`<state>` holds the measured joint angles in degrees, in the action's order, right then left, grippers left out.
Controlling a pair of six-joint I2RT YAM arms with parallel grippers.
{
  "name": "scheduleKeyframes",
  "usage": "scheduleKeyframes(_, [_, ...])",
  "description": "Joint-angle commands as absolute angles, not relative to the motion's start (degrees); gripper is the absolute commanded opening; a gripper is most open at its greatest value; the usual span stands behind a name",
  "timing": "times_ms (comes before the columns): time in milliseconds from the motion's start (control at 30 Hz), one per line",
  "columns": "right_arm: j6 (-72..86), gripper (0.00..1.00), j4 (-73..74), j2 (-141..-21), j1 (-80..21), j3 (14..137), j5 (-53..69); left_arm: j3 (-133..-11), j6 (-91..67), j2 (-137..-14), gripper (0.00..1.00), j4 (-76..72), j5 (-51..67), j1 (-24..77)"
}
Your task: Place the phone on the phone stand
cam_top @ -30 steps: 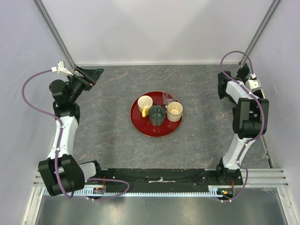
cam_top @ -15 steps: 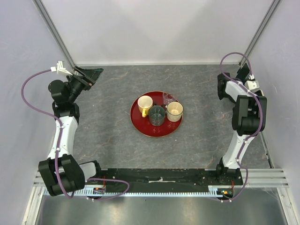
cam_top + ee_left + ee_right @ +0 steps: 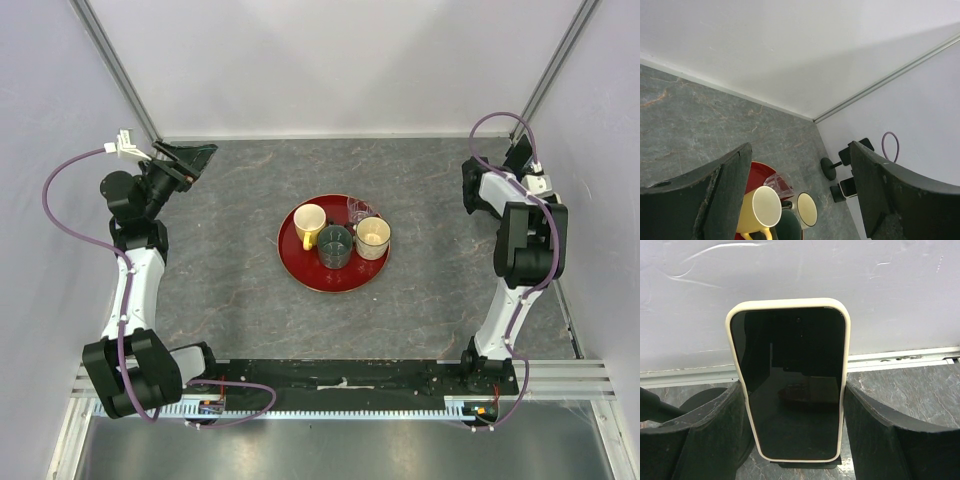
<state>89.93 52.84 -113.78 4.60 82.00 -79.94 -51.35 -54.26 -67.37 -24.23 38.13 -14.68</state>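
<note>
The phone (image 3: pixel 790 370), dark-screened in a cream case, stands upright against the right wall with its lower edge on a small black block (image 3: pixel 805 463). My right gripper (image 3: pixel 794 387) is shut on it, one finger flush on each long side. The phone stand (image 3: pixel 829 168), black with a round base and a stem up to a plate, is apart from the phone, and its base (image 3: pixel 710 400) shows just left of the left finger. From the left wrist the phone (image 3: pixel 849 187) appears small beside the stand. My left gripper (image 3: pixel 801 150) hangs open and empty at the far left (image 3: pixel 190 158).
A red round tray (image 3: pixel 300 265) in the middle of the table carries a yellow mug (image 3: pixel 309 224), a dark green cup (image 3: pixel 334 246), a cream cup (image 3: pixel 372 237) and a clear glass (image 3: pixel 358 209). Walls close in the back and both sides.
The right arm's forearm and wrist have shifted slightly to the left. The left gripper has shifted a little. Both grippers keep the same opening.
</note>
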Motion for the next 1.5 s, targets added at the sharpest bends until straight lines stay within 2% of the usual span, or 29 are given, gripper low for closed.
scheduleKeyframes(0, [95.6, 0.15, 58.5, -115.8, 4.7, 84.7, -80.4, -51.3, -56.2, -67.2, 0.85, -27.1, 39.8, -15.1])
scheduleKeyframes(167, [101.9, 0.21, 65.9, -117.3, 4.3, 86.8, -79.7, -51.2, -56.1, -67.1, 0.85, -27.1, 39.7, -15.2])
scheduleKeyframes(200, [102.2, 0.3, 66.5, -117.4, 4.3, 87.1, -79.7, -51.2, -56.1, -67.1, 0.85, -27.1, 39.7, -15.2])
scheduleKeyframes(267, [102.8, 0.4, 67.1, -117.4, 4.3, 87.0, -79.7, -51.2, -56.1, -67.2, 0.85, -27.1, 39.7, -15.3])
scheduleKeyframes(300, [102.8, 0.53, 67.2, -117.2, 4.1, 86.8, -79.8, -51.2, -56.1, -67.2, 0.85, -27.1, 39.6, -15.3])
scheduleKeyframes(367, [102.9, 0.62, 67.3, -117.1, 4.0, 86.5, -80.0, -51.2, -56.1, -67.2, 0.85, -27.1, 39.7, -15.3])
scheduleKeyframes(400, [102.7, 0.7, 67.3, -117.0, 4.0, 86.2, -80.2, -51.2, -56.1, -67.2, 0.85, -27.1, 39.7, -15.3])
scheduleKeyframes(567, [101.2, 0.9, 68.0, -115.8, 3.3, 85.4, -81.4, -51.1, -55.7, -67.2, 0.85, -27.1, 39.6, -15.4])
scheduleKeyframes(600, [99.9, 0.98, 68.0, -115.7, 3.3, 85.4, -81.6, -51.1, -55.7, -67.3, 0.85, -27.1, 39.6, -15.4])
scheduleKeyframes(1033, [89.9, 0.98, 67.4, -108.5, 0.4, 81.1, -82.4, -51.8, -52.7, -68.6, 0.85, -24.7, 38.7, -15.4])
scheduleKeyframes(1200, [83.9, 0.98, 65.6, -99.7, -6.6, 73.4, -81.0, -52.1, -51.0, -69.2, 0.85, -23.3, 38.1, -15.2])
scheduleKeyframes(1267, [76.9, 0.98, 58.7, -93.8, -9.0, 68.2, -79.0, -52.1, -51.0, -69.7, 0.85, -23.2, 38.1, -15.2])
scheduleKeyframes(1300, [64.4, 0.98, 53.8, -91.0, -9.8, 65.7, -77.4, -52.2, -51.1, -70.0, 0.85, -23.2, 38.6, -15.2])
scheduleKeyframes(1367, [50.9, 0.98, 34.5, -80.3, -10.4, 55.5, -64.7, -52.3, -51.1, -70.3, 0.85, -23.4, 38.8, -15.1])
scheduleKeyframes(1400, [36.2, 0.98, 27.1, -76.2, -10.3, 51.5, -56.2, -52.4, -50.9, -70.3, 0.85, -23.4, 38.8, -15.0])
scheduleKeyframes(1433, [31.7, 0.98, 15.7, -67.7, -10.4, 47.8, -39.5, -52.5, -50.6, -70.3, 0.85, -23.4, 38.9, -14.9])
scheduleKeyframes(1467, [28.6, 0.98, 12.1, -63.8, -10.3, 42.2, -30.2, -52.8, -50.2, -70.5, 0.85, -23.3, 39.1, -14.5])
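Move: The right hand, its fingers pointing right, holds the phone upright on the folding phone stand, whose middle is about 7 cm below, 1 cm to the right and level fore-and-aft. A round-based stand stands roughly 8 cm farther out and 2 cm left of the hand, 6 cm lower; its phone is some 11 cm out, 5 cm left and about level in height. From the left hand the folding stand lies around 77 cm right, 2 cm back and 29 cm down. Leftward and back, after staying almost in place at first: the right hand opens its fingers wide, lets go of the phone's sides, then draws off slowly and soon faster, about 10 cm left and 7 cm back, away from the folding stand. It rises a little, dips again late, and swings counter-clockwise by nearly 30 degrees. The left hand, empty, sinks some 3 cm towards the end. ##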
